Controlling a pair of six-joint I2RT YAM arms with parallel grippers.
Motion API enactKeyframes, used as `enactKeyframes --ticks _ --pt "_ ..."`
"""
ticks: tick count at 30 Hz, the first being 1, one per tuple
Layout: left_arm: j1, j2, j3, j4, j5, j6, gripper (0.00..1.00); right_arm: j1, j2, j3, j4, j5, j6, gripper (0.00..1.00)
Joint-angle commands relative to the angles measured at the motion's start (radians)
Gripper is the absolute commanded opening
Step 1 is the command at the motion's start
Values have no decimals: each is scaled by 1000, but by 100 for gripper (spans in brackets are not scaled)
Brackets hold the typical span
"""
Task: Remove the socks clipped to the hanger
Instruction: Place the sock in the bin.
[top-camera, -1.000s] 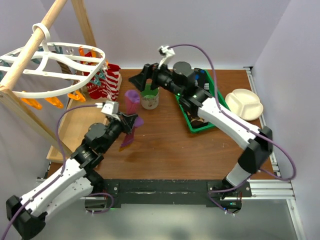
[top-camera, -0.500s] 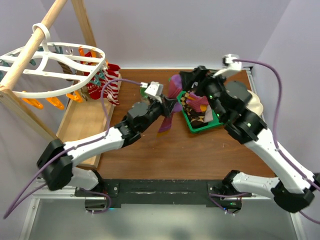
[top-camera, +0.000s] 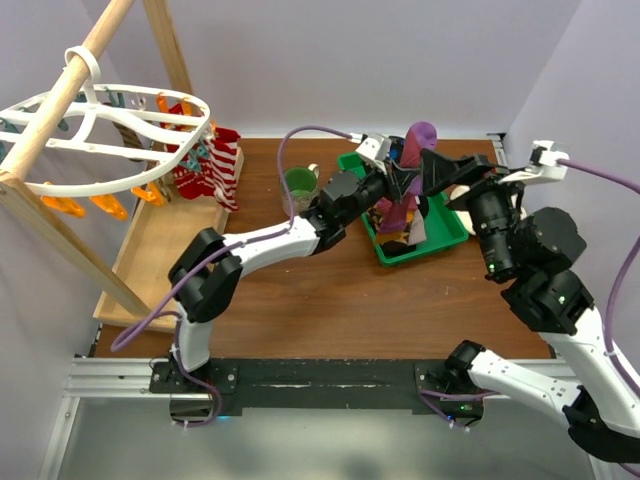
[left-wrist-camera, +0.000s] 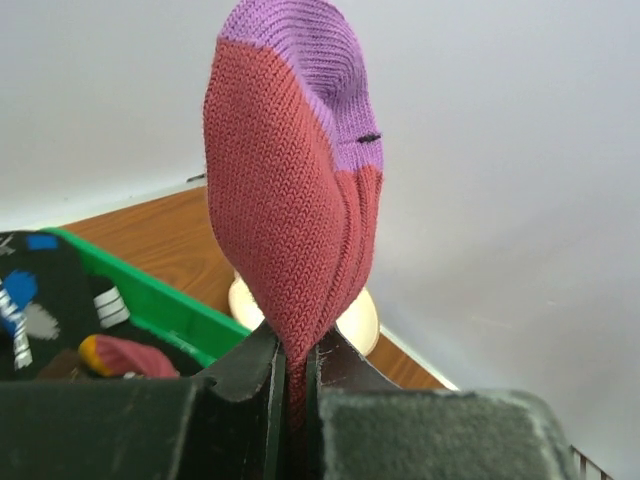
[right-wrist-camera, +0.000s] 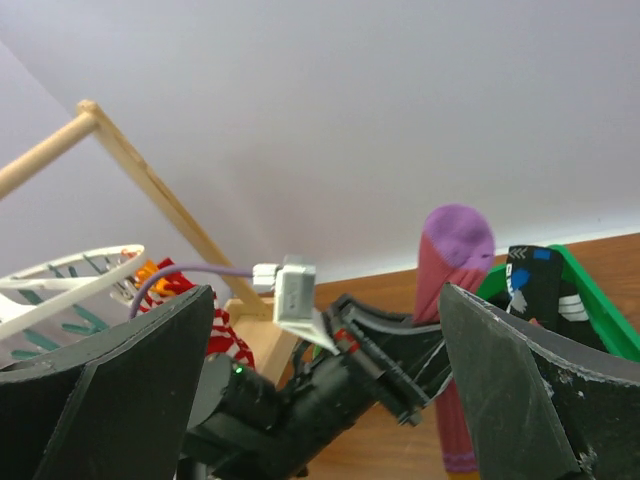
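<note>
My left gripper reaches across the table and is shut on a maroon sock with a purple toe, held upright over the green tray. In the left wrist view the sock rises from between the closed jaws of that gripper. The white hanger hangs at the far left, with red-and-white striped socks clipped to it. My right gripper stands open just right of the held sock, with nothing in it. In its own view the right gripper faces the sock and the hanger.
The green tray holds several loose socks. A green cup stands left of it, and a white plate lies right of it. A wooden pole frame carries the hanger above a wooden board.
My left arm has swung from the table's left to the right, carrying the sock over the green tray. The right arm has drawn back to the right, still open.
</note>
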Motion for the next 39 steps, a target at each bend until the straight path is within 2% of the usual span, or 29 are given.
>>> enactKeyframes --ticks 1,4,6,8,13,14,16,17,21,30,37,39 --pt "24 112 130 130 52 -39 0 0 36 4 -10 -19 -19 98" --pt "93 269 251 118 124 -90 1 0 60 21 -30 -39 -13 98" --pt "119 376 354 58 153 -90 7 2 77 27 -55 -56 -7 99" --pt "150 460 435 -9 189 -81 9 2 91 40 -72 -74 -4 98" --pt "176 460 402 -20 152 -64 25 0 112 52 -107 -89 -4 99" --pt "176 455 396 -25 147 -47 31 0 115 53 -109 -93 -4 99" --pt "176 447 401 -51 135 -32 39 2 123 58 -104 -114 -4 98" --pt "178 447 404 -57 134 -21 46 0 125 58 -101 -120 -2 99" --pt "179 427 391 -74 129 -3 58 0 138 52 -90 -139 2 98" --pt "179 312 247 -36 127 37 65 2 157 61 -87 -163 2 98" --pt "179 216 105 12 106 56 66 2 171 50 -66 -194 2 98" --pt "179 217 111 -5 110 66 67 0 177 50 -64 -197 2 98"
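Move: Ahead of and well below the left hand, which already holds the purple-and-red sock, is the green bin: its middle lies about 13 cm forward, 4 cm to the right and 27 cm down. The mug stands some 14 cm forward and 22 cm to the left of that hand, the white plate about 12 cm forward and 26 cm to the right, both about as low. From the empty right hand the bin's middle is roughly 25 cm forward, 3 cm to the right and 46 cm down. Swooping forward and down about 15 cm each way, the left hand carries the pinched sock to the bin, bowing some 3 cm right on the way and tipping about 10 degrees down. Its fingers open wide from partway through the descent; then it backs off and rises a few centimetres. The open right hand eases left and down, about 6 cm each, tilting slightly. ##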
